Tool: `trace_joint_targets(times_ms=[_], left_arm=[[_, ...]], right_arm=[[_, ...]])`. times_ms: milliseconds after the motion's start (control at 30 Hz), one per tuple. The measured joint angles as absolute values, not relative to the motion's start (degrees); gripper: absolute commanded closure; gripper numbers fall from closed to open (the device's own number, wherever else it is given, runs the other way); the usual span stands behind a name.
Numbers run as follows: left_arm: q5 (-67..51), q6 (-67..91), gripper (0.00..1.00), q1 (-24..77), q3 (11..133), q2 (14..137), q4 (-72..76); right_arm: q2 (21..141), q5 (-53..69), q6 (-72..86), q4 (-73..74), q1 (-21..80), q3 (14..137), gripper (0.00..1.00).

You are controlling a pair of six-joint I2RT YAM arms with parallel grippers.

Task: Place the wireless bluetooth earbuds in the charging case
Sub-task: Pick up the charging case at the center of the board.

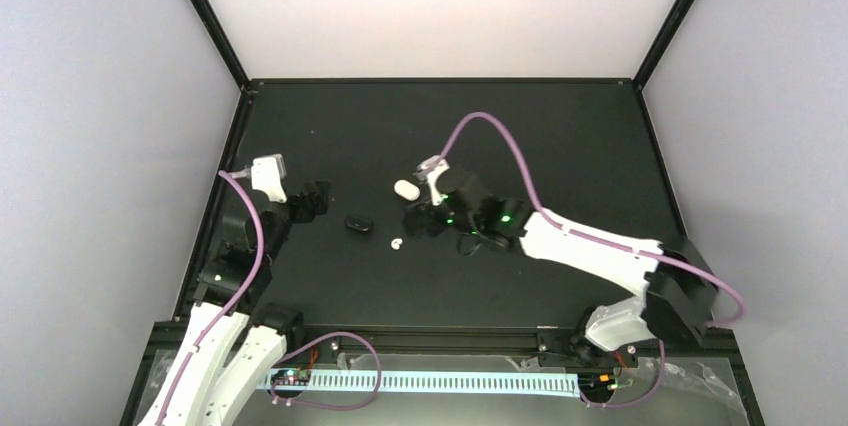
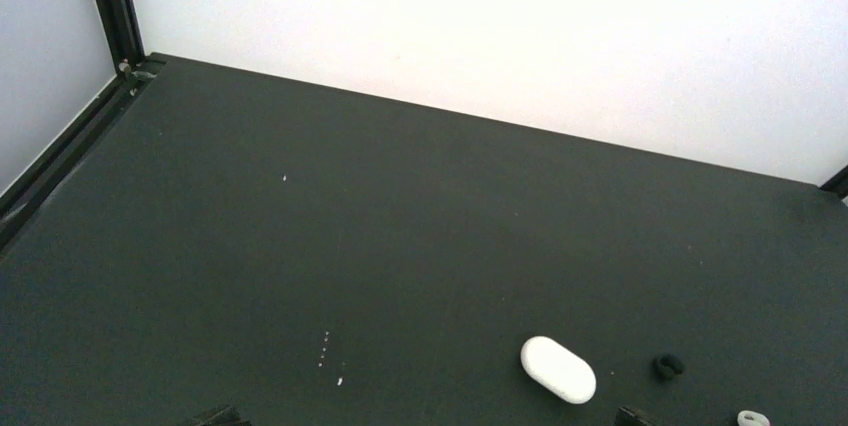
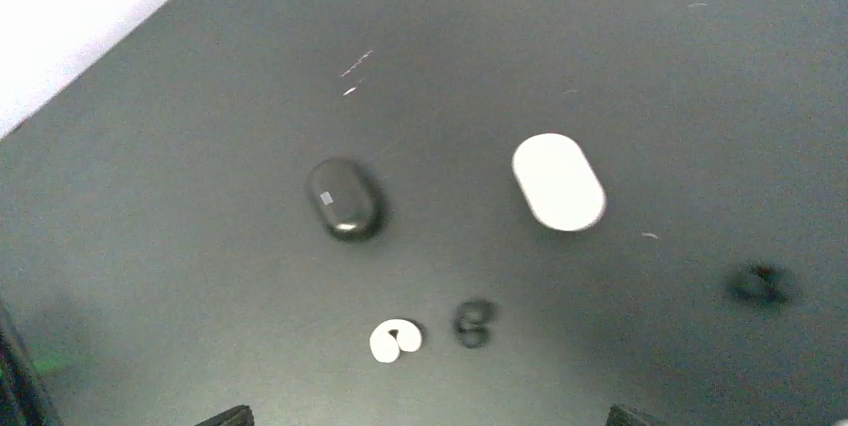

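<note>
Two closed oval cases lie mid-table: a white charging case (image 1: 405,189) (image 3: 558,181) (image 2: 557,369) and a black one (image 1: 359,222) (image 3: 343,197). In the right wrist view a white earbud (image 3: 395,340) (image 1: 397,243) and a black earbud (image 3: 473,322) lie side by side on the mat in front of the jaws. A second black earbud (image 3: 760,284) sits farther right, blurred. The left wrist view shows one black earbud (image 2: 668,366) beside the white case. My right gripper (image 1: 428,218) (image 3: 428,418) hovers open over the buds, holding nothing. To the left of the black case my left gripper (image 1: 312,201) (image 2: 425,418) is open and empty.
The black table (image 1: 560,146) has a raised black frame round its edges, with white walls behind and to the sides. A purple cable (image 1: 500,131) arcs over the right arm. A small white-grey item (image 2: 752,418) shows at the lower right edge of the left wrist view.
</note>
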State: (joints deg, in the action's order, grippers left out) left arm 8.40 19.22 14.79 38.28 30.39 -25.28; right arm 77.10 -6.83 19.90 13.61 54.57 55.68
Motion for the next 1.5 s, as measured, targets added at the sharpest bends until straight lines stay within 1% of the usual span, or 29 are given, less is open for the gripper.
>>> trace_joint_targets(times_ms=[167,300,467,567,700,800,1000,1500], left_arm=[[9.89,19.27,0.01,14.87,38.28,28.71,-25.80],[11.18,19.27,0.01,14.87,38.28,27.79,-26.26],[11.53,19.25,0.01,14.87,38.28,27.79,-26.41],[11.51,19.25,0.01,14.87,38.28,27.79,-26.39],[11.31,19.25,0.01,14.96,38.28,27.81,-26.39],[11.11,19.25,0.01,15.14,38.28,27.79,-26.37],[10.52,19.25,0.01,15.16,38.28,27.88,-26.24],[8.88,19.22,0.01,15.16,38.11,28.23,-26.09]], right_arm=[[88.71,-3.46,19.00,12.01,58.83,61.63,0.16],[95.53,-3.25,19.14,11.25,59.44,65.54,0.17],[98.74,-6.17,19.70,10.98,56.99,66.98,0.17],[101.69,-7.16,19.42,11.66,53.65,70.65,0.17],[107.22,-7.42,18.13,12.32,49.39,76.27,0.20],[110.26,-7.09,16.99,13.02,47.64,78.13,0.22],[117.27,-4.80,14.63,16.14,46.70,84.40,0.25],[124.33,-1.80,12.62,20.67,46.78,90.08,0.28]])
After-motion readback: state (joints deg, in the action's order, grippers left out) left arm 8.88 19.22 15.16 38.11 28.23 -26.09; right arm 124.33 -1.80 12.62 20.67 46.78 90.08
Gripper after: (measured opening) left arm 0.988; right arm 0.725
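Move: From the right hand the white charging case lies about 13 cm ahead, 6 cm to the left and 17 cm below. Also low on the board are the black earbuds, roughly 3 cm ahead and 5 cm left, the white earbuds, level with the hand and 8 cm left, and the black case, some 5 cm ahead and 15 cm left. From the left hand the white case is about 13 cm ahead, 17 cm right and 25 cm down. The right hand heads for the white charging case: it finishes its sweep left while sinking, swings forward some 12 cm past the black earbuds, then drops almost straight down, about 15 cm in all, until its fingers straddle the case. They tip some 20 degrees steeper and close partway, still well open; contact can't be made out. ##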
